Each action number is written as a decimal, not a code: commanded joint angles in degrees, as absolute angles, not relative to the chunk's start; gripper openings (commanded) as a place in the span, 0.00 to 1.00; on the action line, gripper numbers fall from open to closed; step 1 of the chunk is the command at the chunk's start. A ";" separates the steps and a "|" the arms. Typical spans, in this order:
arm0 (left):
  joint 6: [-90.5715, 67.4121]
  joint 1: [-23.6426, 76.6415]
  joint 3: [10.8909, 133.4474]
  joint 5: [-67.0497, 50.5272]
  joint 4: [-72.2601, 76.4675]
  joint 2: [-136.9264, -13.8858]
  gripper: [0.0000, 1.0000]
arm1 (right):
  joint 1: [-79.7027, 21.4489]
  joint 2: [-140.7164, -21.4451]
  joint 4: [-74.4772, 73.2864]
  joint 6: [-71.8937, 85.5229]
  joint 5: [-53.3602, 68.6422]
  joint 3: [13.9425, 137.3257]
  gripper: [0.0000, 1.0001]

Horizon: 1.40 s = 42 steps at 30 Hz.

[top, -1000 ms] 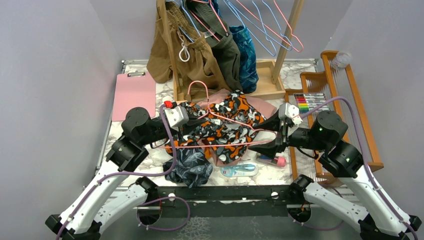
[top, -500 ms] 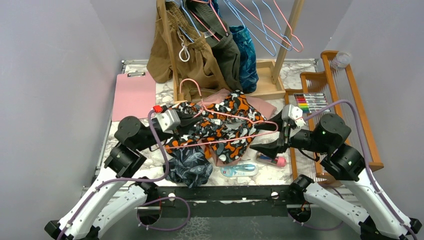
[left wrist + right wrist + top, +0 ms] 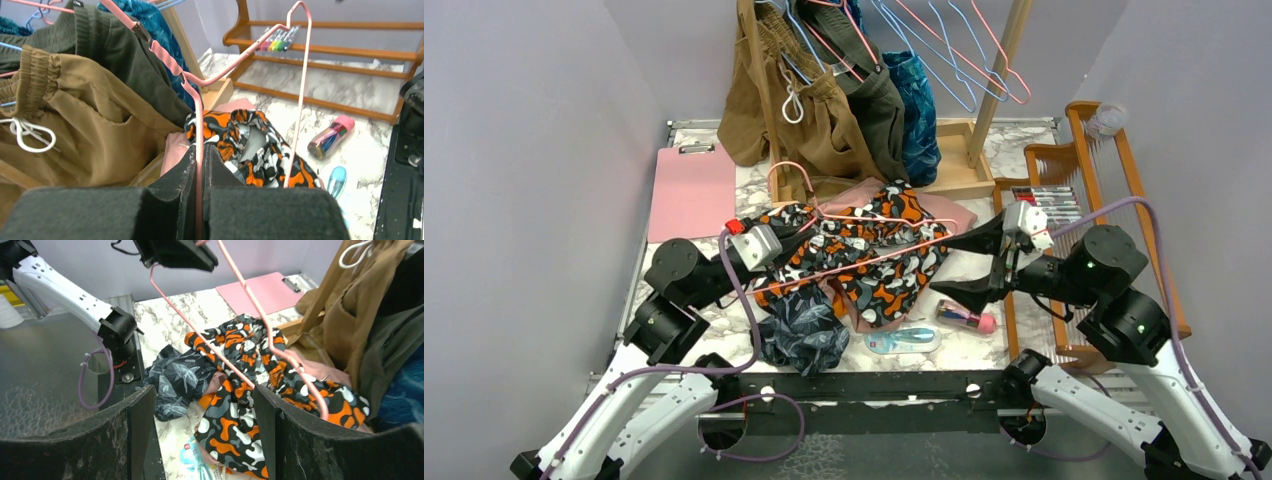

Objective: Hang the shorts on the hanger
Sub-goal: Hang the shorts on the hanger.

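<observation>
The pink wire hanger (image 3: 856, 262) slants over the middle of the table, hook (image 3: 786, 176) toward the rack. My left gripper (image 3: 796, 236) is shut on the wire near the hook; in the left wrist view the wire runs straight between the closed jaws of the left gripper (image 3: 201, 151). The camouflage shorts (image 3: 876, 272) lie heaped under the hanger, whose far end hangs in the air above the fabric. Whether any cloth is threaded over the wire I cannot tell. My right gripper (image 3: 944, 266) stands open just right of the shorts. In its own view the right gripper (image 3: 202, 425) holds nothing, with the shorts (image 3: 235, 415) and hanger (image 3: 220, 357) ahead of it.
Navy leaf-print shorts (image 3: 800, 336) lie at the front, dusty-pink shorts (image 3: 946, 212) under the camouflage pair. A flat pack with a blue item and a pink-capped tube (image 3: 969, 319) lie near the front edge. Behind stand a wooden clothes rack (image 3: 824, 110), a pink clipboard (image 3: 692, 190) and a marker rack (image 3: 1049, 200).
My left gripper has pulled the hanger to the left, so it now slants. My right gripper has backed off to the right, away from the hanger's end, still open.
</observation>
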<state>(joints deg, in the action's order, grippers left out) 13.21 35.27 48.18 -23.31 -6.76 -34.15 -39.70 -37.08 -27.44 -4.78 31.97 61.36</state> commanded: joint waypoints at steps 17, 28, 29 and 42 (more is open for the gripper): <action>16.81 35.16 50.68 -34.41 -11.35 -36.42 0.00 | -40.07 -54.96 -20.11 3.95 44.50 75.72 0.74; 12.49 35.17 48.98 -38.42 -3.07 -40.12 0.00 | -40.44 -66.75 -11.06 12.20 51.67 76.70 0.69; 12.25 35.22 49.03 -38.86 -2.47 -40.45 0.00 | -40.77 -67.56 -11.14 12.46 51.41 77.03 0.68; 10.43 36.78 49.16 -40.69 -0.26 -43.81 0.00 | -42.71 -72.05 -17.65 12.52 49.99 81.38 0.41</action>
<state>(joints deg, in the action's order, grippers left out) 11.66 36.01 48.73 -38.30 -3.70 -43.24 -42.02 -71.37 -14.20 13.02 50.17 78.56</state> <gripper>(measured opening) 0.048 0.471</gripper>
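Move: The neck of the pink hanger, where hook and shoulders meet, lies some 16 cm to the left of the open right hand, about 6 cm ahead and 4 cm higher. The hanger's free shoulder end is about 5 cm ahead of that hand, 2 cm to its right and nearly level. From the left hand, already pinching the hanger, the neck is roughly 3 cm ahead, 2 cm right and 2 cm up; the camouflage shorts lie about 14 cm ahead, 8 cm right and 33 cm below. The hanger's neck is brought to meet the right hand: still pinching the wire, the left hand carries it about 5 cm right and slightly down, turning clockwise. The open right hand rises first, then sweeps some 12 cm left and a little forward, sinking as it nears the neck; it swings counter-clockwise, rolls its forward side down, and its fingers start closing astride the wire. ##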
